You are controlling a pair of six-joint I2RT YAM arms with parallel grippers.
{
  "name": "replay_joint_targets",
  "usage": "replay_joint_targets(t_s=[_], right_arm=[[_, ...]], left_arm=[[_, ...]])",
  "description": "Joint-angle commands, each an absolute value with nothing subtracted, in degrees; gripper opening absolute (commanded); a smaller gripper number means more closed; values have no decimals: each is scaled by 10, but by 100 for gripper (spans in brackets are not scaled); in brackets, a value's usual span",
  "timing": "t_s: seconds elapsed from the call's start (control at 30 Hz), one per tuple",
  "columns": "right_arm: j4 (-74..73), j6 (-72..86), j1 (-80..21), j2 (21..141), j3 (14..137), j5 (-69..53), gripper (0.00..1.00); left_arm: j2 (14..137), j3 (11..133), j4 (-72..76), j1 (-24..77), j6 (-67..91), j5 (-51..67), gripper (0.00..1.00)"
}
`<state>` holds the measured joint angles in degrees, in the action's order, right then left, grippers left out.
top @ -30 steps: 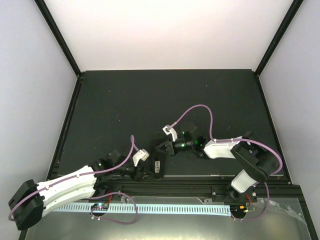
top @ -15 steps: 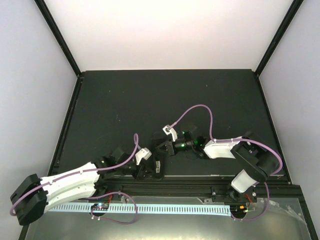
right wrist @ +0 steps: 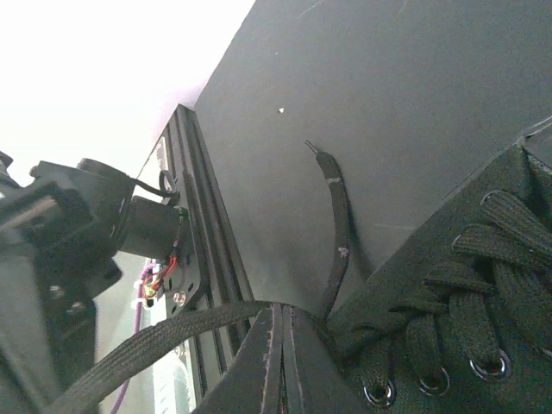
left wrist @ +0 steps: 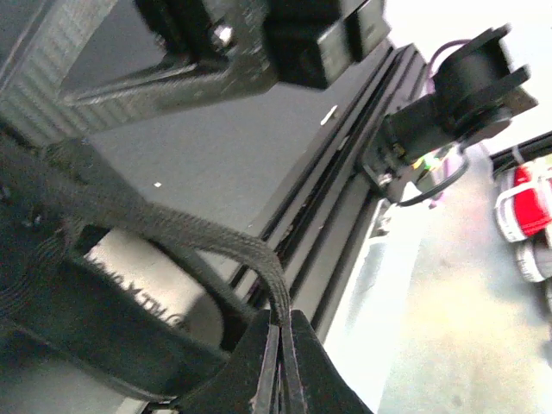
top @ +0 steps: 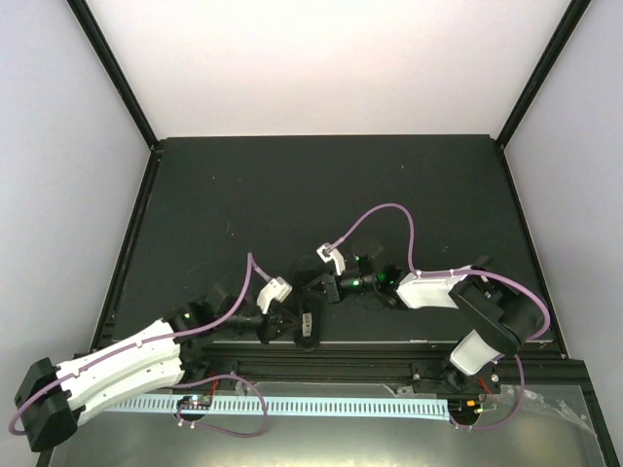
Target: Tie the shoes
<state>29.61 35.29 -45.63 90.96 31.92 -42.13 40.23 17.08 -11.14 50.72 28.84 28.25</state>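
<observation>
The small black shoe (top: 309, 327) lies near the table's front edge, between both grippers. My left gripper (top: 288, 322) sits at its left side. In the left wrist view that gripper (left wrist: 281, 321) is shut on a black lace (left wrist: 172, 226) that arcs up from the shoe (left wrist: 78, 336), beside a pale patch (left wrist: 129, 274). My right gripper (top: 318, 289) is at the shoe's right side. Its wrist view shows the gripper (right wrist: 282, 312) shut on another stretch of lace (right wrist: 138, 349), with the laced upper (right wrist: 466, 285) to the right. A loose lace end (right wrist: 338, 216) lies on the table.
A black aluminium rail (top: 389, 350) runs along the table's front edge, with a white slotted cable duct (top: 321, 405) below it. Black frame posts (top: 109, 68) and pale walls bound the dark tabletop (top: 321, 195). Purple cables (top: 389, 209) loop above the arms.
My left gripper has closed from open onto the lace, and its arm has shifted slightly at the shoe's left side. The right gripper has stayed shut and still.
</observation>
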Motion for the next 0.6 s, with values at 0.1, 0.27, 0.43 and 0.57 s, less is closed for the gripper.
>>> replay_joint_targets(t_s=[0.1,0.27,0.43,0.57], right_arm=[[302,354,-459,896,331,-414,2],[289,354,-459,892,336,-413,2],[280,350,-459,888,338,-409,2],[278,350,-459,888,342,-407,2]], left_arm=[[393,221,-97,510,398,349,1],[437,243,-12,527,466,367,1],[493,252,23,554,482,337,2],[536,239,34,563,474,321,2]])
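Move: The left hand, a lace pinched in its fingers, works around the lace held in the right fingertips, about 6 cm ahead, 3 cm right and 2 cm lower; that lace is right at the right hand's own point. From the left hand, the shoe's heel opening lies some 3 cm back, 3 cm right and 7 cm below, and the shoe's lacing about 7 cm ahead, 3 cm right and 6 cm below. The left hand, still pinching its lace, rises and swings right, each about 5 cm, across the shoe's heel. ##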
